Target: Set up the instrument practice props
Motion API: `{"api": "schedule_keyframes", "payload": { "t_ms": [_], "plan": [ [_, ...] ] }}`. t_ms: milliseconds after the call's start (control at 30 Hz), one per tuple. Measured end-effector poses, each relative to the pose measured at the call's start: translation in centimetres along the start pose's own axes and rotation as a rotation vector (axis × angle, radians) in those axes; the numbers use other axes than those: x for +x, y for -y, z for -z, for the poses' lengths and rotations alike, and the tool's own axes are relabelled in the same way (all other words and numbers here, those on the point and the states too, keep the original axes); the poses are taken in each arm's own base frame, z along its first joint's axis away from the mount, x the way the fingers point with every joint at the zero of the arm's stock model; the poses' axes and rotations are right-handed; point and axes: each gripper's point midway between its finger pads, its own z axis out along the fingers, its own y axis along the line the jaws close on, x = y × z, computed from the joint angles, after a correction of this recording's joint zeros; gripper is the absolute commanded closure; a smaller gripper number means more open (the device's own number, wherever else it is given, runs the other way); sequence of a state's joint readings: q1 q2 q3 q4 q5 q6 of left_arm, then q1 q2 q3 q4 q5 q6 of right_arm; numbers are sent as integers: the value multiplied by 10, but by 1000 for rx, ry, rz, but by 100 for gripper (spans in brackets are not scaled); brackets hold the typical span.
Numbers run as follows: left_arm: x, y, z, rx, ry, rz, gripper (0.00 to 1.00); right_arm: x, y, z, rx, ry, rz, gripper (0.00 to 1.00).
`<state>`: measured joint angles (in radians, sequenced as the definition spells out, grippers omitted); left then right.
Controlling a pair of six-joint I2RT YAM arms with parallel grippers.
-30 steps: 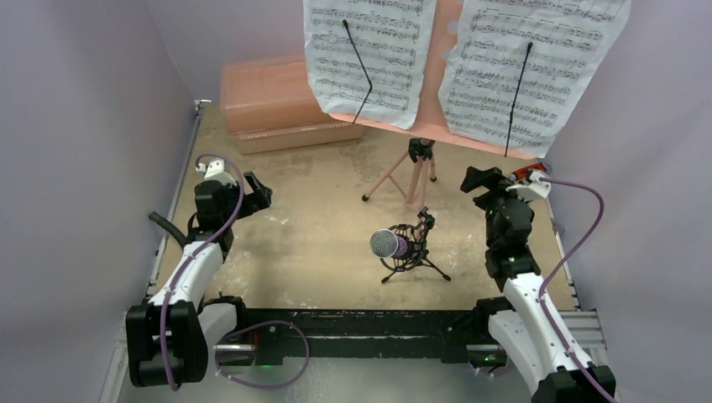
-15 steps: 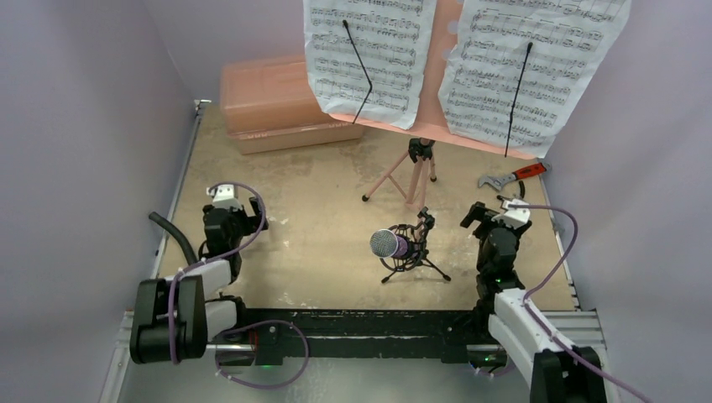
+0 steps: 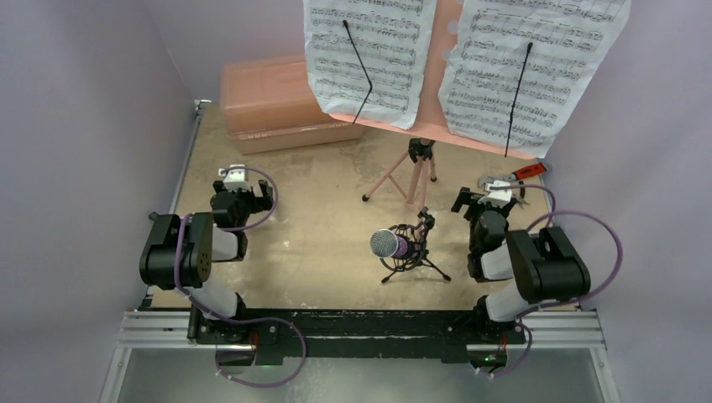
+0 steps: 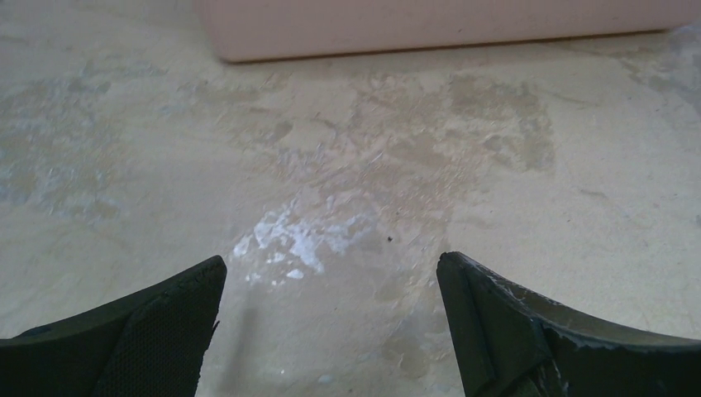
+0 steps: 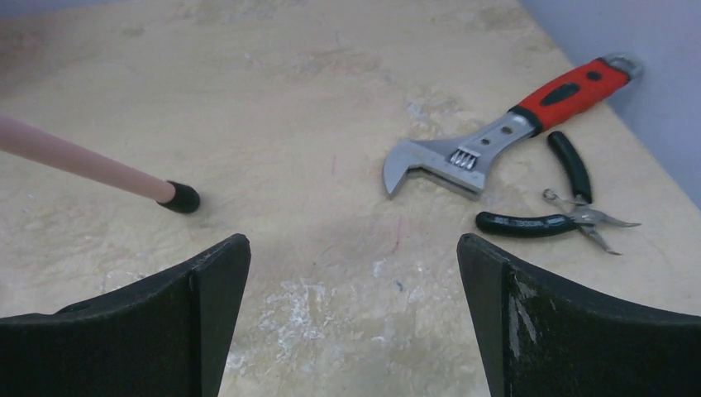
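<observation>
The pink music stand (image 3: pixel 442 92) stands at the back on its tripod legs (image 3: pixel 389 177), with white sheet-music pages (image 3: pixel 369 54) clipped across it. In front, the purple glitter microphone (image 3: pixel 388 244) sits in the small black tripod mic stand (image 3: pixel 417 257). My left gripper (image 3: pixel 243 188) is open over bare table, left of the mic, nothing between its fingers (image 4: pixel 174 318). My right gripper (image 3: pixel 487 198) is open to the right of the mic, holding nothing. One pink stand leg with a black foot (image 5: pixel 178 197) lies ahead of the right gripper (image 5: pixel 354 241), to its left.
A salmon-pink lidded case (image 3: pixel 277 101) sits at the back left, its near wall (image 4: pixel 446 25) ahead of the left gripper (image 4: pixel 331 260). A red-handled wrench (image 5: pixel 496 132) and black-handled pliers (image 5: pixel 554 211) lie by the right wall. Purple walls close in both sides.
Both arms have shifted at the elbows, still reaching forward. The right gripper is still near the wrench and pliers; the left is still over the table left of the mic. Both stayed open.
</observation>
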<state>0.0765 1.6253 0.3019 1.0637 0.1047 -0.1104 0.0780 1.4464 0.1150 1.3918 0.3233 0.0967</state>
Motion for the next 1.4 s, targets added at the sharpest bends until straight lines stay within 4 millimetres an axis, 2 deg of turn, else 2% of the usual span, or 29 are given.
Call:
{"api": "schedule_keyframes", "payload": {
  "t_ms": [100, 267, 600, 733, 867, 933, 1000, 1100, 1167, 1233, 1400],
  "plan": [
    [-9, 6, -3, 23, 30, -21, 1, 14, -7, -14, -21, -37, 22, 2],
    [-10, 6, -3, 26, 35, -33, 0, -15, -15, -34, -28, 48, 6, 2],
    [-16, 11, -10, 36, 33, -58, 1, -25, -10, -36, -3, 80, 3, 2],
    [-19, 15, -22, 37, 13, -69, 1, -26, -10, -37, 0, 87, 1, 2],
    [-15, 18, -51, 48, -76, -85, 0, -27, -10, -37, 0, 89, 1, 2],
    [-9, 33, -78, 127, -157, -155, 0, -27, -10, -37, 0, 90, 1, 2],
    [1, 55, -94, 200, -229, -235, 0, -27, -10, -37, 0, 90, 2, 2],
    [12, 103, -99, 341, -287, -347, 0, -27, -10, -37, 0, 90, 2, 2],
    [17, 123, -94, 412, -299, -390, 0, -27, -10, -37, 0, 90, 2, 2],
    [19, 129, -91, 447, -304, -406, 0, -27, -10, -37, 1, 90, 2, 2],
    [19, 127, -89, 474, -311, -412, 0, -27, -10, -37, 1, 90, 3, 2]
  ]
}}
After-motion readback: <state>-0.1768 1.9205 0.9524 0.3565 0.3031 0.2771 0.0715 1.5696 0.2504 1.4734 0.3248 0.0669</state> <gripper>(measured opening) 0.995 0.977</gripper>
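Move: The music stand's left foot lies about 32 cm to the left hand's right, roughly 2 cm nearer the base and 5 cm lower. The pink case's middle is about 22 cm ahead and 12 cm right; the microphone stands some 40 cm right and 16 cm back. From the right hand, that foot is about 32 cm left, 2 cm ahead and 12 cm lower; the wrench is 9 cm ahead and 8 cm right. Ease the left gripper forward, then swing it about 13 cm right and 8 cm forward overall, in front of the pink case and towards the music stand's left foot. Sink a net 3 cm, turn some 35 degrees clockwise and tip the open fingers down, then stop. Early on, send the open right gripper slightly forward and up, then hold it there. Touch nothing. ##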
